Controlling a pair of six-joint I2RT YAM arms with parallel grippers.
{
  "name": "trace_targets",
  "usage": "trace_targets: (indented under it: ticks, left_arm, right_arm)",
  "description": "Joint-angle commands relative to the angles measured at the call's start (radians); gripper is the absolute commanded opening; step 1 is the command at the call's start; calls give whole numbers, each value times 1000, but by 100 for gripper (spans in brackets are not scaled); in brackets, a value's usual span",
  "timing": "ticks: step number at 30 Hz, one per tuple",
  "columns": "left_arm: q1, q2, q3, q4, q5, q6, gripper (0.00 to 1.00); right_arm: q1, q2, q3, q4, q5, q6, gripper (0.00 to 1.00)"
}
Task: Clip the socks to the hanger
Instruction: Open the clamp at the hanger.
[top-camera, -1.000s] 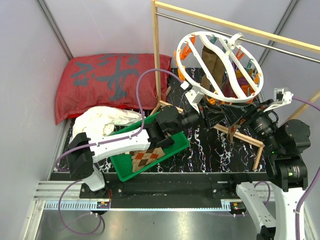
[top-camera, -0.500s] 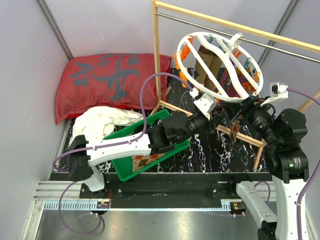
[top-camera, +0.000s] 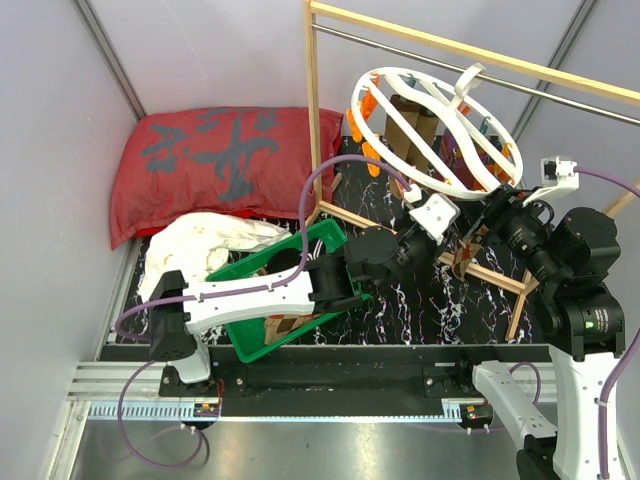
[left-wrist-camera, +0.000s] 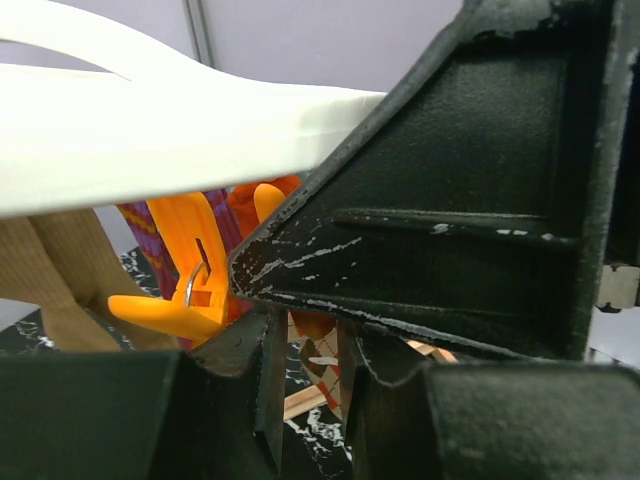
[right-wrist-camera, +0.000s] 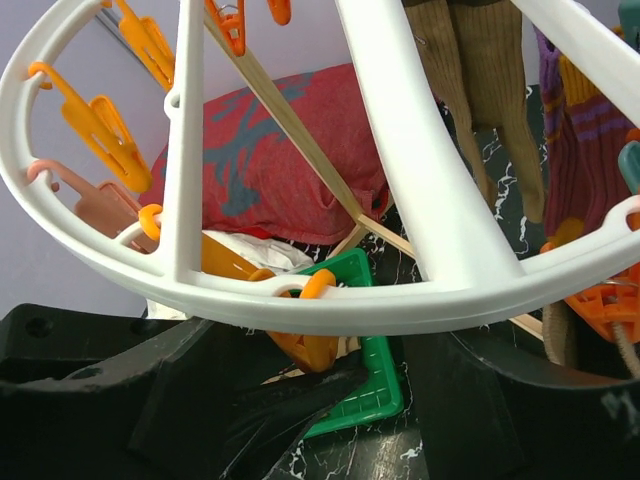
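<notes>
The round white hanger (top-camera: 405, 72) hangs tilted from the metal rail, with orange clips around its rim. My left gripper (top-camera: 428, 240) reaches up under its lower rim, shut on a brown argyle sock (left-wrist-camera: 320, 365) that dangles between its fingers. In the left wrist view the hanger rim (left-wrist-camera: 150, 150) passes just above, and an orange clip (left-wrist-camera: 190, 260) hangs to the left. My right gripper (top-camera: 480, 228) sits under the rim from the right. Its jaws stand open on either side of an orange clip (right-wrist-camera: 305, 345) below the rim (right-wrist-camera: 400, 310). Another argyle sock (top-camera: 283, 325) lies in the green tray.
The green tray (top-camera: 330, 240) sits tilted under my left arm. A red cushion (top-camera: 215, 160) and white cloth (top-camera: 215, 245) lie at the back left. A wooden frame (top-camera: 313, 120) carries the rail. Tan socks (right-wrist-camera: 470, 80) and a purple striped sock (right-wrist-camera: 575, 150) hang clipped.
My left gripper has turned, holding the argyle sock at the hanger's lower rim. The hanger has tilted. My right gripper's jaws have narrowed a little.
</notes>
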Motion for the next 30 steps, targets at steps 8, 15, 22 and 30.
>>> trace_targets:
  ticks: [8, 15, 22, 30]
  left_arm:
    - [-53, 53, 65, -67, -79, 111, 0]
    - [-58, 64, 65, -87, -87, 104, 0]
    - [-64, 67, 57, -95, -82, 88, 0]
    - [-65, 69, 56, -101, -79, 79, 0]
  right_arm:
    - [4, 27, 59, 48, 80, 10, 66]
    - [4, 36, 73, 70, 102, 13, 63]
    - [6, 36, 70, 117, 122, 27, 51]
    - [6, 50, 86, 123, 135, 36, 49]
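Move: The orange clamp to be opened hangs from the hanger's near rim, about 2 cm ahead of the right hand and 1 cm to its left, at fingertip height; the rim passes some 3 cm above it. A second orange clamp is roughly 5 cm ahead and 4 cm left of the right hand. For the left hand, which already holds the sock, the clamp to be opened is about 2 cm ahead, 2 cm to its right and 1 cm up. Nearly in place, the right fingers close a third around the orange clamp; left keeps the sock, sinking 1 cm. ##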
